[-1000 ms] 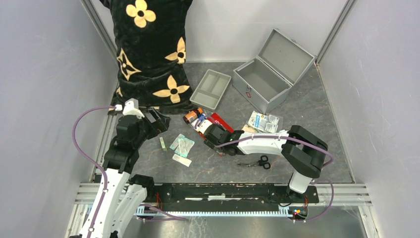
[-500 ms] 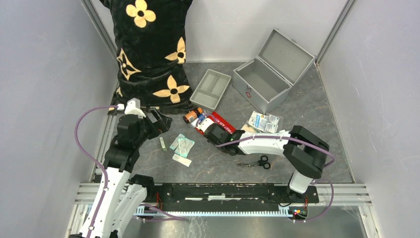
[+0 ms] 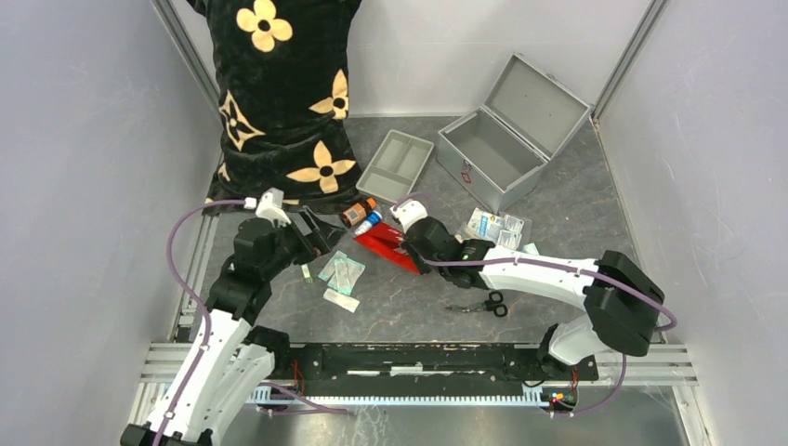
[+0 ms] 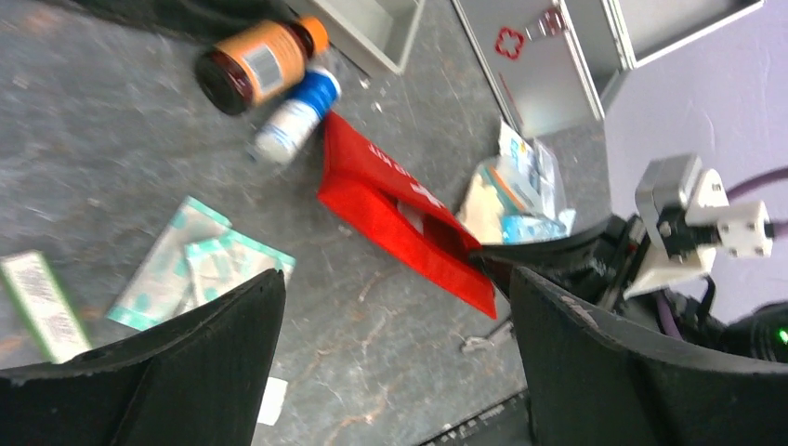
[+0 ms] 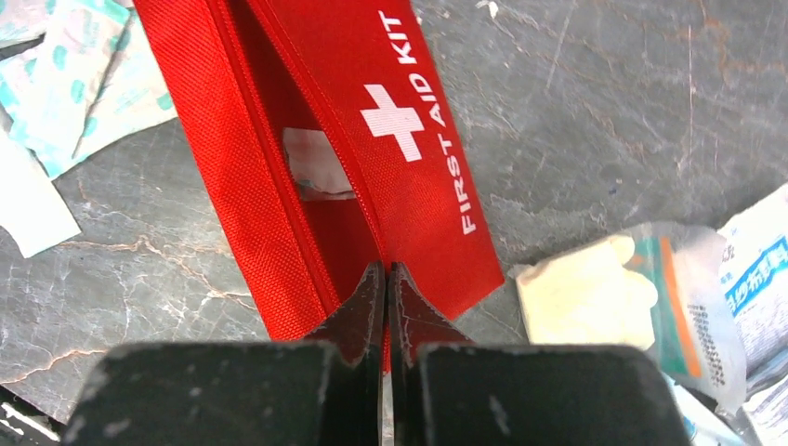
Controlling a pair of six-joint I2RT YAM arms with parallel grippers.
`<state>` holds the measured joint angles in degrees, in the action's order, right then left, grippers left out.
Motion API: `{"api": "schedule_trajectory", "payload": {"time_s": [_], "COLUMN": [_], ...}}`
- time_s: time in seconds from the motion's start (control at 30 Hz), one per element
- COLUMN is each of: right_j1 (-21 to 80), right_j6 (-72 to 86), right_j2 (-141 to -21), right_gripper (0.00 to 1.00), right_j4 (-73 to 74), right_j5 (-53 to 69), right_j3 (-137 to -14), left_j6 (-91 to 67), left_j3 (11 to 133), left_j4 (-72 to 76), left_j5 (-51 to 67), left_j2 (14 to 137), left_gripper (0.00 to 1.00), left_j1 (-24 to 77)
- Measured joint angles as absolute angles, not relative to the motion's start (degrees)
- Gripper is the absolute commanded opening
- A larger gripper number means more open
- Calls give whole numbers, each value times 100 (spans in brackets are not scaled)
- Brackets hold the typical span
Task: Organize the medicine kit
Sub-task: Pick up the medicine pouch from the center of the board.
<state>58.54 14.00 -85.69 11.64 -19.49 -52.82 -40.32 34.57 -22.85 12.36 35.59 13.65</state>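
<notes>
The medicine kit [image 3: 506,149] is a silver-grey metal case standing with its lid open at the back right; its front also shows in the left wrist view [image 4: 558,65]. A red first-aid pouch [image 3: 388,249] lies mid-table with its zip open. My right gripper [image 3: 420,243] is shut on the pouch's near edge, and in the right wrist view the fingertips [image 5: 386,269] pinch the red fabric [image 5: 353,167]. My left gripper [image 3: 327,232] hovers open just left of the pouch [image 4: 390,209], nothing between its fingers [image 4: 395,274].
An orange-capped brown bottle [image 3: 359,213] and a blue-and-white bottle [image 3: 369,223] lie behind the pouch. Plaster packets [image 3: 342,271] lie to its left, a clear bag of supplies [image 3: 497,228] to its right, scissors [image 3: 483,304] nearer. A grey divided tray [image 3: 395,165] and a black flowered pillow [image 3: 283,93] sit behind.
My right gripper has shut on the pouch's edge and swung toward the back, uncovering the pouch. My left gripper has moved right, closer to the pouch, still open.
</notes>
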Motion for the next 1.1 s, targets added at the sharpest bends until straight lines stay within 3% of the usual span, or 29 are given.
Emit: {"api": "schedule_trajectory", "payload": {"time_s": [0.33, 0.9, 1.1], "right_j1": [5566, 5347, 5347], "right_j6": [2716, 4101, 4244], "right_j2": [-8009, -7531, -7430], "right_gripper": [0, 0, 0], "right_j4": [707, -222, -373], "right_j5": [-1817, -1398, -1315], "right_j3": [-4477, -3839, -3717], "left_j6": [-4770, -5596, -5754], "left_j3": [3280, 3264, 3273], "left_j4": [-1520, -62, 235], "left_j5": [628, -150, -294], "left_j2": [4670, 6455, 6849], "left_gripper": [92, 82, 64], "left_j1": [3083, 3966, 4016]}}
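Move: The red first-aid pouch, already pinched near its right end in my right hand, has its middle roughly 11 cm right, 2 cm ahead and 14 cm below my left hand. The brown bottle lies some 11 cm ahead of my left hand and 3 cm right, the blue-capped bottle about 9 cm ahead and 6 cm right, and the green packets about 3 cm back and 1 cm left. From my right hand, the pouch's middle is about 6 cm left, 2 cm ahead and a little lower. I sweep my left hand about 12 cm right and some 9 cm down to the pouch's left side, tipping its fingers further down and starting to narrow them from wide open. My right hand keeps its pinch, drifting about 2 cm right and partly back while rolling its left side up some 30 degrees and turning clockwise. ##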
